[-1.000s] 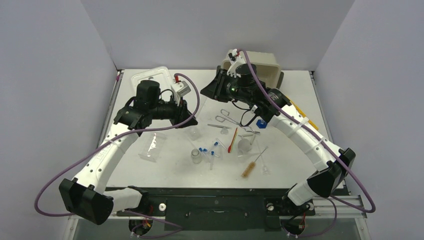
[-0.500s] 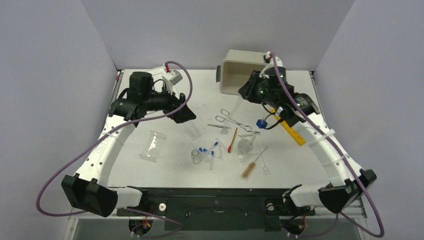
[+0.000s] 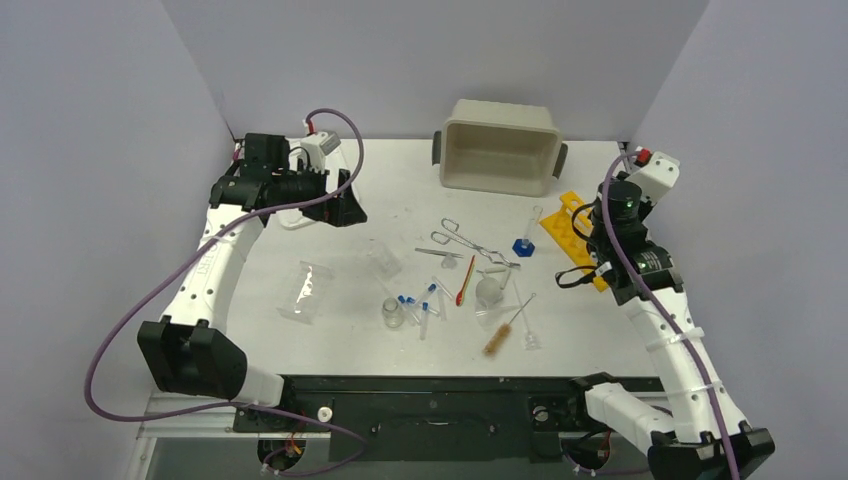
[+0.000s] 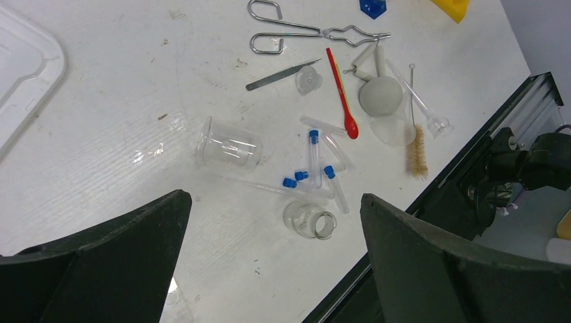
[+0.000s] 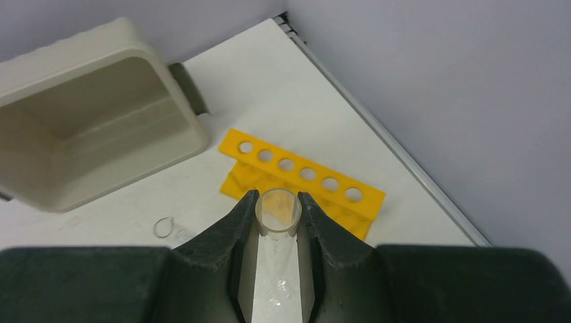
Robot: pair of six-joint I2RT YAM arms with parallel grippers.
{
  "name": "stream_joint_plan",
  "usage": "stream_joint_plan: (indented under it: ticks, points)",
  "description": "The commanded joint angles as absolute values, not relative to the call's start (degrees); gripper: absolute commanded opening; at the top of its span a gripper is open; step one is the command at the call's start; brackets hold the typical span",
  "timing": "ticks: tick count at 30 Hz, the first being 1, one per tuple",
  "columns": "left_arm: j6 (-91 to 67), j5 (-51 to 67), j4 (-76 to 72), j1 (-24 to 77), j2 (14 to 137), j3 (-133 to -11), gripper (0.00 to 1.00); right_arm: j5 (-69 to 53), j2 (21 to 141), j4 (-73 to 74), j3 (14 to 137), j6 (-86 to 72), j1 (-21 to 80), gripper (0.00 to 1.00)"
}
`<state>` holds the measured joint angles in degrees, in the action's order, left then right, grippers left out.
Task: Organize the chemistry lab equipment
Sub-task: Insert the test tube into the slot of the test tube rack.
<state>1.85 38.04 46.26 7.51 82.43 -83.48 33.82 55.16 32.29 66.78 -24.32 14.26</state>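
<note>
The chemistry lab equipment lies scattered mid-table: metal forceps (image 3: 465, 238) (image 4: 303, 30), tweezers (image 4: 279, 74), a red-and-green spatula (image 3: 466, 280) (image 4: 343, 94), a brown-bristled brush (image 3: 497, 338) (image 4: 419, 141), blue-capped tubes (image 3: 415, 300) (image 4: 313, 155), a tipped beaker (image 3: 383, 262) (image 4: 229, 145) and a small vial (image 3: 393, 315) (image 4: 311, 221). My left gripper (image 3: 345, 205) (image 4: 275, 197) hangs wide open and empty, high above the table's back left. My right gripper (image 3: 597, 222) (image 5: 279, 202) is shut on a clear glass tube (image 5: 279, 210), above the yellow rack (image 3: 572, 235) (image 5: 303, 175).
A beige tub (image 3: 500, 105) (image 5: 195, 134) stands open at the back centre. Its white lid (image 4: 27, 74) lies at the back left under my left arm. A clear plastic piece (image 3: 305, 290) lies left of centre. A blue-based cylinder (image 3: 523, 245) stands beside the rack.
My left gripper opened and pulled back toward the far left. My right arm swung from the tub out to the right, over the yellow rack, with the glass tube in its jaws.
</note>
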Motion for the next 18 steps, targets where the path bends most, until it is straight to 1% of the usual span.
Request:
stream_joint_plan:
  ticks: [1, 3, 9, 13, 18]
  points:
    - [5.8, 34.6, 48.7, 7.3, 83.3, -88.3, 0.97, 42.5, 57.4, 19.8, 61.8, -20.8, 11.3, 0.00]
    - [6.5, 33.3, 49.5, 7.3, 85.0, -89.3, 0.97, 41.8, 59.1, 14.7, 60.3, -20.6, 9.5, 0.00]
    - [8.1, 32.6, 49.6, 7.3, 86.6, -89.8, 0.97, 38.8, 65.5, 8.0, 61.3, -20.7, 3.9, 0.00]
    - [8.2, 32.3, 47.9, 7.1, 86.8, -89.3, 0.97, 38.1, 70.2, 4.3, 62.9, -19.9, 2.6, 0.00]
    - [4.6, 33.9, 45.2, 7.2, 88.8, -88.6, 0.96, 38.2, 75.2, 3.2, 65.5, -19.0, 2.3, 0.00]
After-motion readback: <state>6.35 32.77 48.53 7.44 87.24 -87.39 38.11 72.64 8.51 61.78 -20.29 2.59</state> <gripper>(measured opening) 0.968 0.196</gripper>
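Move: The yellow test tube rack is the goal for the right hand, which already holds the tube. The rack's middle lies about 9 cm ahead, 3 cm to the right and some 28 cm below. The blue-footed cylinder stands about 9 cm ahead and 10 cm left, 26 cm down; the grey bin is roughly 25 cm ahead and 14 cm left, 24 cm lower. From the left hand the rack is about 45 cm right, 7 cm ahead, 22 cm below. Still pinching the test tube near its open rim, the right hand carries it towards the yellow rack without touching it: first down and to the right, then mainly forward, some 8 cm forward, 7 cm right and 5 cm down in all, turning about 15 degrees clockwise. The empty left hand, fingers wide open, drifts about 3 cm forward, left and down. ##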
